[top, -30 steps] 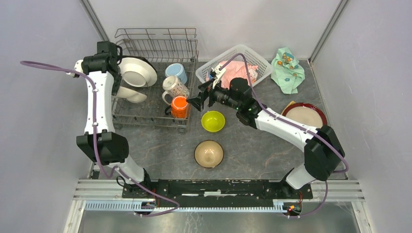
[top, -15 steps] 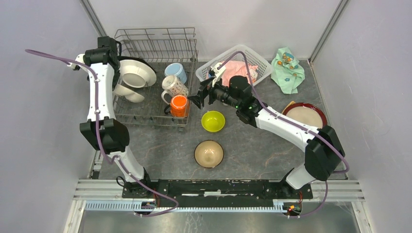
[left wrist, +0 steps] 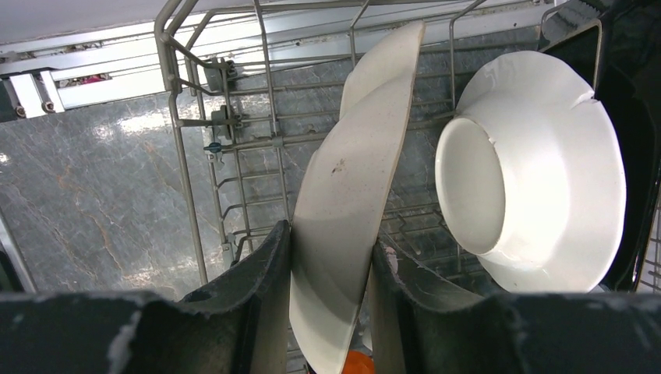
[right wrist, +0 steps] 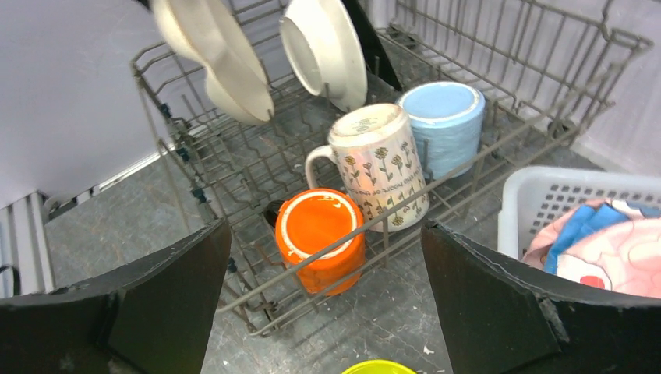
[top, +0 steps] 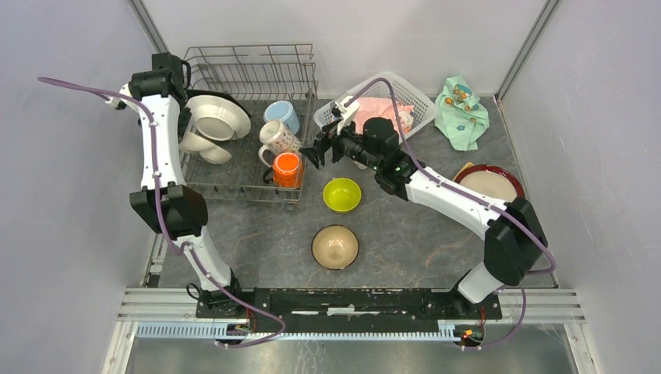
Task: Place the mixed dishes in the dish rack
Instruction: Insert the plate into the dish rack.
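The dish rack stands at the back left. My left gripper is inside it, shut on the rim of a cream plate held on edge. Beside that plate leans a white deep plate. Light-blue, patterned and orange mugs lie in the rack's right half. My right gripper hangs open and holds nothing, just outside the rack wall by the orange mug. A lime-green bowl, a tan bowl and a red-rimmed plate sit on the table.
A white plastic basket with a pink cloth stands behind my right gripper. A mint-green cloth lies at the back right. Grey walls close in the table on three sides.
My left wrist has shifted toward the back of the rack, still gripping the cream plate. My right gripper has drawn back and up a little from the orange mug, still open.
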{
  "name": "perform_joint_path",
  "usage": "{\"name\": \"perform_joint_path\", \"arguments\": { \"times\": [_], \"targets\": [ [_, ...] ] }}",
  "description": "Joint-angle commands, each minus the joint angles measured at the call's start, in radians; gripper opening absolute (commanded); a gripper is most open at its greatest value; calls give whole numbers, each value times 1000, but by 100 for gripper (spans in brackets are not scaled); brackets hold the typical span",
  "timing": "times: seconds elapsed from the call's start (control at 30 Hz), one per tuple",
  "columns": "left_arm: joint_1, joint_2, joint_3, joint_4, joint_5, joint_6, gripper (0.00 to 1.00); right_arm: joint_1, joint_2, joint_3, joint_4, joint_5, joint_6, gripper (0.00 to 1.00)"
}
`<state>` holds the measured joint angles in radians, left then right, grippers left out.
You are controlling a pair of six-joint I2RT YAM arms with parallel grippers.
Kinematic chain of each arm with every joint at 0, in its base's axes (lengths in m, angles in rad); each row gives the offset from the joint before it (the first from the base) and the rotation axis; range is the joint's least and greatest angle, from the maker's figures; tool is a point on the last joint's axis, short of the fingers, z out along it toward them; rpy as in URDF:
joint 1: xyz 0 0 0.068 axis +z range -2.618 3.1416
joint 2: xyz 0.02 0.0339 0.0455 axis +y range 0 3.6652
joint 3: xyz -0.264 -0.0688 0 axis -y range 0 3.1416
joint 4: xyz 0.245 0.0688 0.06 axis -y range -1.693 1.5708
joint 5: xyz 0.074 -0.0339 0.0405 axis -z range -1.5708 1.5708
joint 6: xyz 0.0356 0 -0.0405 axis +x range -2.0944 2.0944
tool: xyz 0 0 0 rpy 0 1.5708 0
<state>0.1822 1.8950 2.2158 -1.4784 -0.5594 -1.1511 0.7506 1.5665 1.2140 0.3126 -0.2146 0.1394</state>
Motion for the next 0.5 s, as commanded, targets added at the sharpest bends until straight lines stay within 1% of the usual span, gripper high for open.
{"name": "perform_joint_path", "arguments": {
  "times": [0.0, 0.07, 0.13, 0.17, 0.23, 0.3, 0.47],
  "targets": [
    [4, -84, 63, 194, 90, -117, 2, 0, 72, 100, -102, 178, 124, 98],
    [4, -99, 66, 205, 102, -112, 2, 0, 134, 201, -238, 255, 194, 98],
    [4, -112, 70, 212, 112, -106, 2, 1, 214, 288, -349, 269, 262, 98],
    [4, -117, 67, 213, 122, -105, 2, 1, 247, 319, -376, 271, 310, 98],
    [3, -125, 52, 213, 144, -103, 2, 1, 284, 326, -371, 268, 402, 91],
    [3, -138, 30, 215, 153, -100, 2, 1, 318, 323, -360, 274, 475, 81],
    [3, -154, 32, 224, 128, -96, 2, 1, 388, 371, -421, 324, 507, 70]
  ]
}}
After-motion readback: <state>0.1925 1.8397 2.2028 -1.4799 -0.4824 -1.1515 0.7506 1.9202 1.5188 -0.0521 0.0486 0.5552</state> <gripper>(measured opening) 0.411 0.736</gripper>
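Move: The left hand still holds the white plate over the near left part of the rack; its slot is about 6 cm to the right and 12 cm below, with the white bowl some 7 cm ahead, 10 cm right and 12 cm below. From the right hand, the rack's right rim is about 6 cm ahead, 3 cm left and 13 cm down; the orange mug lies 1 cm ahead, 9 cm left and 20 cm down, the flowered mug 9 cm ahead, 10 cm left and 18 cm down. The right hand, empty and open, first reaches about 6 cm forward with a slight drift left, then drops steeply, some 12 cm down in all, onto the rack's right rim beside the two mugs, tipping its fingers down by roughly 30 degrees, turning clockwise and closing them by about a quarter so that the rim wire comes in between them. Meanwhile the left hand keeps its pinch on the white plate and eases it up a good centimetre and about 1 cm to the right, hardly tilting. ##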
